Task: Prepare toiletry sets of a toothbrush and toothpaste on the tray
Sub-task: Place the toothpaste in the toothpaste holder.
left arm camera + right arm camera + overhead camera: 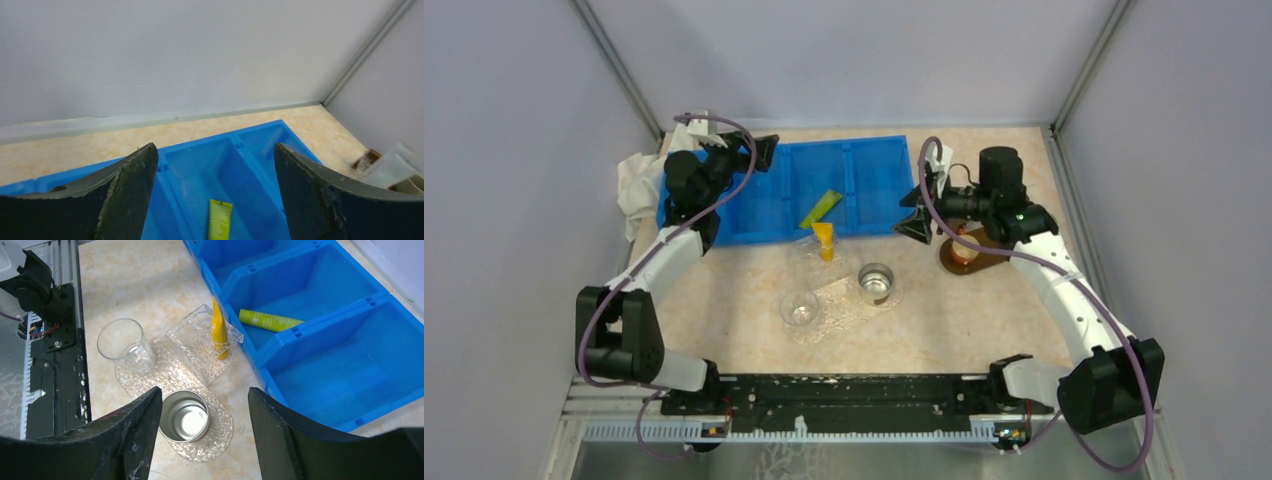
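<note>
A yellow-green toothpaste tube point(821, 208) point(270, 320) point(220, 220) lies in the middle compartment of the blue divided bin point(864, 170). A yellow toothpaste tube point(825, 240) point(220, 335) stands tip-down in a clear slotted holder point(197, 335) at the back of the clear pebbled tray point(839, 300) point(170, 375). My left gripper point(759, 150) point(215, 150) hangs open over the bin's left part with nothing between its fingers. My right gripper point(914, 222) point(205, 392) is open above the table, beside the bin's right end. No toothbrush is in view.
On the tray stand a clear glass cup point(800, 308) point(125, 345) and a metal cup point(876, 283) point(185, 416). A white cloth point(636, 185) lies left of the bin. A brown round object point(969, 250) sits under the right arm. Grey walls close in the table.
</note>
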`<state>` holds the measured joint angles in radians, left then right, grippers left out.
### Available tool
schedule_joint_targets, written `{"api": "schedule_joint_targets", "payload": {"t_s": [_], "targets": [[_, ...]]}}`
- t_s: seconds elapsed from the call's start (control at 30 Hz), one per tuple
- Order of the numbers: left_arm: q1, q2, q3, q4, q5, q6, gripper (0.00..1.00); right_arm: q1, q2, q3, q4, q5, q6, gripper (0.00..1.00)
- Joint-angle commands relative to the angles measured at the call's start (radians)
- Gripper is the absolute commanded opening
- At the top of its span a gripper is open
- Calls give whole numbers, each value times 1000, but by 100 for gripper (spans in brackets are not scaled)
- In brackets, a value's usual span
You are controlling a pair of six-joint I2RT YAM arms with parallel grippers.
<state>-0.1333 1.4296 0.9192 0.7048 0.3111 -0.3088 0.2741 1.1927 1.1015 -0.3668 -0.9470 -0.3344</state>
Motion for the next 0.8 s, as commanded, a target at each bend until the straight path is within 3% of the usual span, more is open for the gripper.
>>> {"api": "schedule_joint_targets", "payload": {"t_s": [0.0, 0.1, 0.27, 0.77], "targets": [[29, 0, 62, -152, -173, 32, 87, 24, -52, -14, 76, 35, 27, 64], [63, 27, 64, -157, -226, -21, 77, 24, -67, -24, 93, 49, 43, 64], [122, 80, 79, -172, -194, -137, 60, 24, -91, -36, 111, 68, 49, 64], [158, 67, 59, -226, -165, -134, 59, 23, -117, -44, 119, 66, 58, 64]]}}
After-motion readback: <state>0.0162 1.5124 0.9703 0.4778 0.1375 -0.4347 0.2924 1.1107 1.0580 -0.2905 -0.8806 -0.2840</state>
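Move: The crossed toothbrushes in the bin's leftmost compartment lie about 17 cm to the left of my left hand, 2 cm back and 20 cm down; a single toothbrush lies 5 cm farther left, level with them. The green toothpaste is some 9 cm to that hand's right and 4 cm back, the yellow one in its holder 10 cm right and 16 cm back. From my right hand the crossed toothbrushes are roughly 43 cm left and 14 cm ahead. I swing my empty left hand about 10 cm left over the blue bin, away from the green toothpaste and towards the toothbrush compartment, easing a little forward at first and then sinking some 6 cm. On the way I turn the wrist nearly 20 degrees counter-clockwise, tip the fingers down by about as much, and draw them from wide open to a bit over half. ##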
